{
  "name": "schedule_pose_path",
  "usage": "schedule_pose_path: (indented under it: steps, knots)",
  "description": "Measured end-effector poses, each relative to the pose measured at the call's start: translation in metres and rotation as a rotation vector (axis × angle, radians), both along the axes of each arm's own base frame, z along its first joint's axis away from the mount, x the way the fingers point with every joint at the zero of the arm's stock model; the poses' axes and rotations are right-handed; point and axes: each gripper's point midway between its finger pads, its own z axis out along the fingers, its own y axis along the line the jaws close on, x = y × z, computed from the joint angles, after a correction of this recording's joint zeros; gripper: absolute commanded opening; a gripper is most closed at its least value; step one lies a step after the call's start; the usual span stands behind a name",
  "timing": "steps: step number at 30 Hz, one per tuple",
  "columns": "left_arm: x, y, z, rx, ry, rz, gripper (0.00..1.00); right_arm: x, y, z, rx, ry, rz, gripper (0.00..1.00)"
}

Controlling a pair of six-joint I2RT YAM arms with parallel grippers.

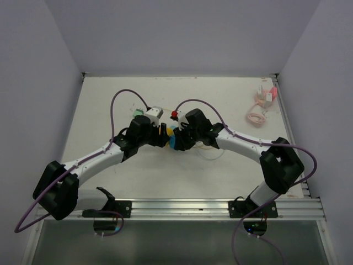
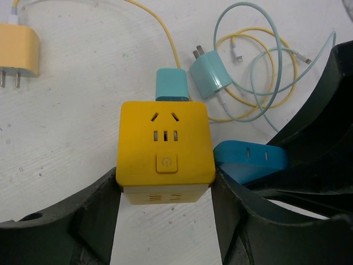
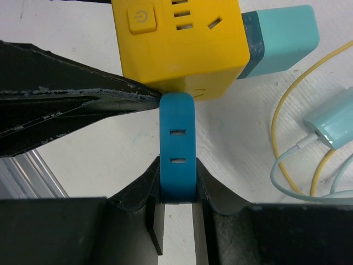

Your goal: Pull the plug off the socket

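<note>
A yellow cube socket [image 2: 165,143] is in the air above the white table, and my left gripper [image 2: 165,190] is shut on its two sides. A blue plug [image 3: 176,143] sticks out of the cube's side face. My right gripper [image 3: 176,176] is shut on the blue plug's outer end, its fingers flat against both sides. The plug's inner end still meets the socket [image 3: 176,44]. A teal plug [image 2: 172,84] sits in the cube's far face. In the top view both grippers [image 1: 160,135] [image 1: 182,138] meet at the table's middle.
A loose teal charger [image 2: 212,77] with coiled yellow and pale blue cables lies just beyond the socket. An orange charger [image 2: 19,49] lies at the far left. A pink cable with white adapters [image 1: 259,107] sits at the back right.
</note>
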Motion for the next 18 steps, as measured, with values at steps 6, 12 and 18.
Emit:
schedule_pose_path:
  steps: [6,12,18]
  knots:
    - [0.004,-0.002,0.005,-0.009,-0.027,0.006,0.00,0.001,-0.004,0.007,-0.002,-0.030,-0.006,0.00]
    - [0.022,0.033,-0.003,0.088,-0.057,0.142,0.00,-0.012,-0.017,0.008,-0.042,-0.008,0.010,0.00]
    - [0.034,0.059,-0.005,0.142,-0.071,0.226,0.00,-0.022,-0.027,0.018,-0.052,-0.004,0.023,0.00]
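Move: About 3 cm back and 4 cm to the right of the left hand, at its height, sits the blue plug, already gripped by the right hand and in the yellow socket's side. From the right hand, the socket, already held by the left, lies some 3 cm ahead and 4 cm left. The teal plug sticks out of the socket's far side, about 4 cm ahead and 3 cm right of the left hand; the orange plug lies roughly 11 cm ahead, 7 cm left and 9 cm below that hand. Pulling the socket and the blue plug apart, the left hand creeps at first, then sweeps some 6 cm left and 3 cm forward, turning about 13 degrees counter-clockwise with the socket held. The right hand keeps its pinch on the blue plug, easing up slightly, then drawing back and right, away from the socket, still climbing. Both grips stay shut. ##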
